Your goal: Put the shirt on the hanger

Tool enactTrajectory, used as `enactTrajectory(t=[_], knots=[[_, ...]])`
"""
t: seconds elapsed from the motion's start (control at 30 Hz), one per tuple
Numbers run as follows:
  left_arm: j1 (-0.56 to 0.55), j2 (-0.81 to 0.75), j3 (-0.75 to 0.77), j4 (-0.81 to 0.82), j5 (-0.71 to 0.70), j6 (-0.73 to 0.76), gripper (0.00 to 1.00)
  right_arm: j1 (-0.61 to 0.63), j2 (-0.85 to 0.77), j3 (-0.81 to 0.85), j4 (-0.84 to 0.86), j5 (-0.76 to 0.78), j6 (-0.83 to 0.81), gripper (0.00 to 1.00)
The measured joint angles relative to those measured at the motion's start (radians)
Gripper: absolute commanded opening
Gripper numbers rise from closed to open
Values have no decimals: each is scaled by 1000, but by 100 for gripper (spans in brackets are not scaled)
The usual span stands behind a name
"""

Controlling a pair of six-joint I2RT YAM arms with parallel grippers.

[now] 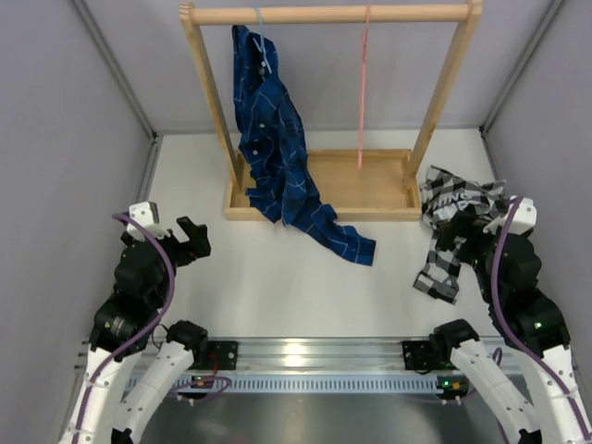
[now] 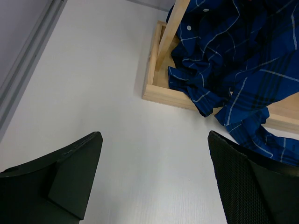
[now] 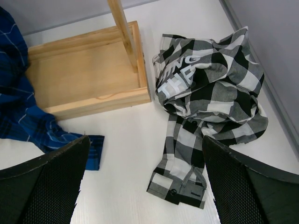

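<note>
The black-and-white checked shirt [image 1: 450,222] lies crumpled on the table at the right, beside the wooden rack's base. In the right wrist view [image 3: 210,98] its white lettering faces up and a sleeve trails toward me. The pink hanger [image 1: 363,88] hangs from the rack's top bar, empty. My right gripper [image 1: 476,242] is open above the shirt's near part, holding nothing; the sleeve cuff [image 3: 180,186] lies on the table far below its fingers [image 3: 243,186]. My left gripper [image 1: 190,239] is open and empty over bare table at the left.
A wooden rack [image 1: 328,14] with a tray base [image 1: 370,190] stands at the back centre. A dark blue plaid shirt [image 1: 273,139] hangs on a light blue hanger [image 1: 262,37] and trails onto the table [image 2: 243,70]. Grey walls close in both sides.
</note>
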Motion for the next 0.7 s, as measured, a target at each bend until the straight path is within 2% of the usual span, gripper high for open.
enactTrajectory(t=[0.3, 0.47, 0.57, 0.7], knots=[[0, 0, 0, 0, 0, 1, 98, 0, -29, -1, 2, 21, 14, 99], [0, 0, 0, 0, 1, 1, 98, 0, -18, -90, 92, 26, 135, 99], [0, 0, 0, 0, 6, 1, 98, 1, 89, -163, 131, 73, 209, 99], [0, 2, 0, 1, 26, 2, 98, -51, 406, -165, 197, 138, 247, 99]])
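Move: The black-and-white checked shirt lies bunched on the table about 21 cm ahead of the empty right hand, some 13 cm to its right and 26 cm below it. Its loose sleeve end is nearly under this hand, 2 cm ahead and 6 cm to the right; the rack's near right corner is 21 cm ahead and 3 cm right, and the blue shirt's tail is 13 cm ahead and 10 cm left. From the left hand the checked shirt is about 21 cm ahead and 57 cm to the right. After barely stirring at first, the right arm swoops down some 11 cm while reaching about 7 cm forward, bringing the hand in low over the sleeve towards the bunched part of the checked shirt. As the hand drops, the wrist tips its fingers some 15 degrees further down and turns them about as much clockwise, to the right, with the gripper staying wide open and touching nothing yet. ##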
